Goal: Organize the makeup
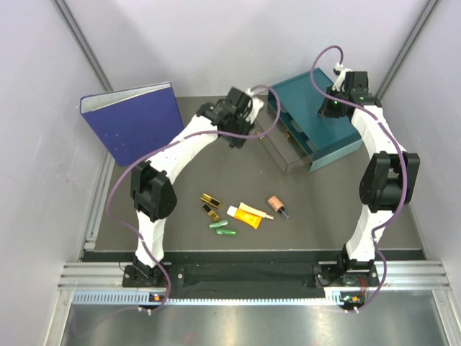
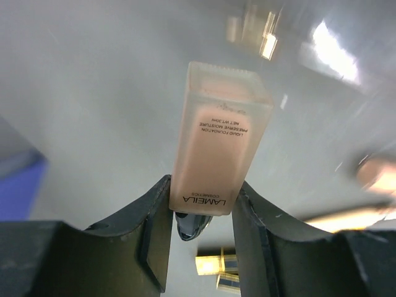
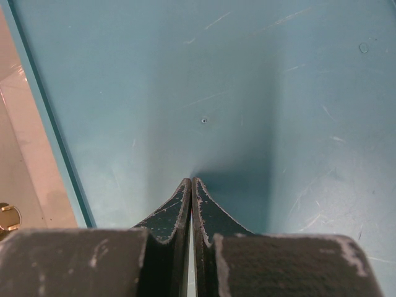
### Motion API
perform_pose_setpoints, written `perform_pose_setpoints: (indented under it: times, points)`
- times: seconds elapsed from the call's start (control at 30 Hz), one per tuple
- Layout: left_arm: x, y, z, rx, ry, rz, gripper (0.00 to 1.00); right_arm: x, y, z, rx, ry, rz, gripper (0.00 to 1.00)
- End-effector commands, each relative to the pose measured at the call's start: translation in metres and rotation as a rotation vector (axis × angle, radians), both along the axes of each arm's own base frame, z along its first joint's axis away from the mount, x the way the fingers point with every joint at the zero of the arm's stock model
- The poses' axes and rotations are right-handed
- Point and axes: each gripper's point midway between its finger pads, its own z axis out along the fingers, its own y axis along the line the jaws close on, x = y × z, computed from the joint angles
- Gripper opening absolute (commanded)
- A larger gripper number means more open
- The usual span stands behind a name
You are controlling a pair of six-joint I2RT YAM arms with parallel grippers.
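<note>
My left gripper (image 2: 201, 207) is shut on a beige bottle (image 2: 219, 145), gripping its lower end next to the dark cap and holding it high above the table. In the top view the left gripper (image 1: 233, 135) hangs just left of the teal drawer box (image 1: 328, 137). On the mat lie two gold-and-black cases (image 1: 210, 205), two green capsules (image 1: 222, 228), a yellow-orange tube (image 1: 249, 215) and a second beige bottle (image 1: 277, 205). My right gripper (image 3: 191, 183) is shut and empty, its tips at the teal box top (image 3: 260, 93).
A large blue binder (image 1: 133, 122) stands at the back left. The teal box has a drawer (image 1: 287, 148) pulled out toward the table's middle. Grey walls close in both sides and the back.
</note>
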Motion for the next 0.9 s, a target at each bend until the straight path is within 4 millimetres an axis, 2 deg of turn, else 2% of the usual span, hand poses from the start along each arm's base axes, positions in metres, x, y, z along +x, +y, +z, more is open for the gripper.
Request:
perform_pose_setpoints:
  times: [0.0,0.2,0.23,0.27,0.3,0.33,0.4,0.5,0.67,0.87]
  points:
    - [0.021,-0.026,0.057,-0.137,-0.124,0.003,0.00,-0.031,0.010,-0.060,-0.005,0.226,0.021,0.00]
    - [0.028,-0.065,0.085,-0.304,-0.168,-0.055,0.00,-0.031,0.009,-0.060,-0.007,0.227,0.021,0.00]
    - [0.031,-0.072,0.079,-0.308,-0.157,-0.068,0.00,-0.030,0.009,-0.060,-0.007,0.225,0.021,0.00]
    - [0.030,-0.079,0.080,-0.324,-0.148,-0.078,0.00,-0.031,0.009,-0.059,-0.006,0.225,0.020,0.00]
    - [0.031,-0.088,0.093,-0.368,-0.158,-0.084,0.00,-0.031,0.009,-0.060,-0.007,0.227,0.021,0.00]
    - [0.034,-0.096,0.088,-0.377,-0.147,-0.093,0.00,-0.031,0.009,-0.060,-0.007,0.227,0.021,0.00]
    - [0.030,-0.115,0.100,-0.434,-0.164,-0.140,0.00,-0.031,0.009,-0.060,-0.008,0.227,0.021,0.00]
    - [0.025,-0.137,0.108,-0.484,-0.198,-0.195,0.00,-0.031,0.010,-0.060,-0.006,0.229,0.022,0.00]
    - [0.016,-0.164,0.104,-0.508,-0.219,-0.261,0.00,-0.031,0.010,-0.059,-0.005,0.227,0.024,0.00]
    - [0.010,-0.187,0.100,-0.555,-0.214,-0.297,0.00,-0.032,0.010,-0.060,-0.003,0.226,0.024,0.00]
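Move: The left gripper already holds the foundation bottle. The open clear drawer it is taken to lies about 10 cm ahead and 14 cm to the right, its middle some 9 cm lower. The drawer box stands beyond it, roughly 18 cm ahead and 27 cm right; the other foundation bottle lies 15 cm back and 13 cm right. From the right hand the drawer is about 16 cm left, 2 cm back and 10 cm down. Bring the left gripper up about 6 cm first, easing slightly forward, then sweep it some 16 cm to the right until it is above the near half of the open drawer, keeping its hold on the foundation bottle. Meanwhile roll the hand around 30 degrees so the fingers slant more to the right, towards the box, and turn a little clockwise. ##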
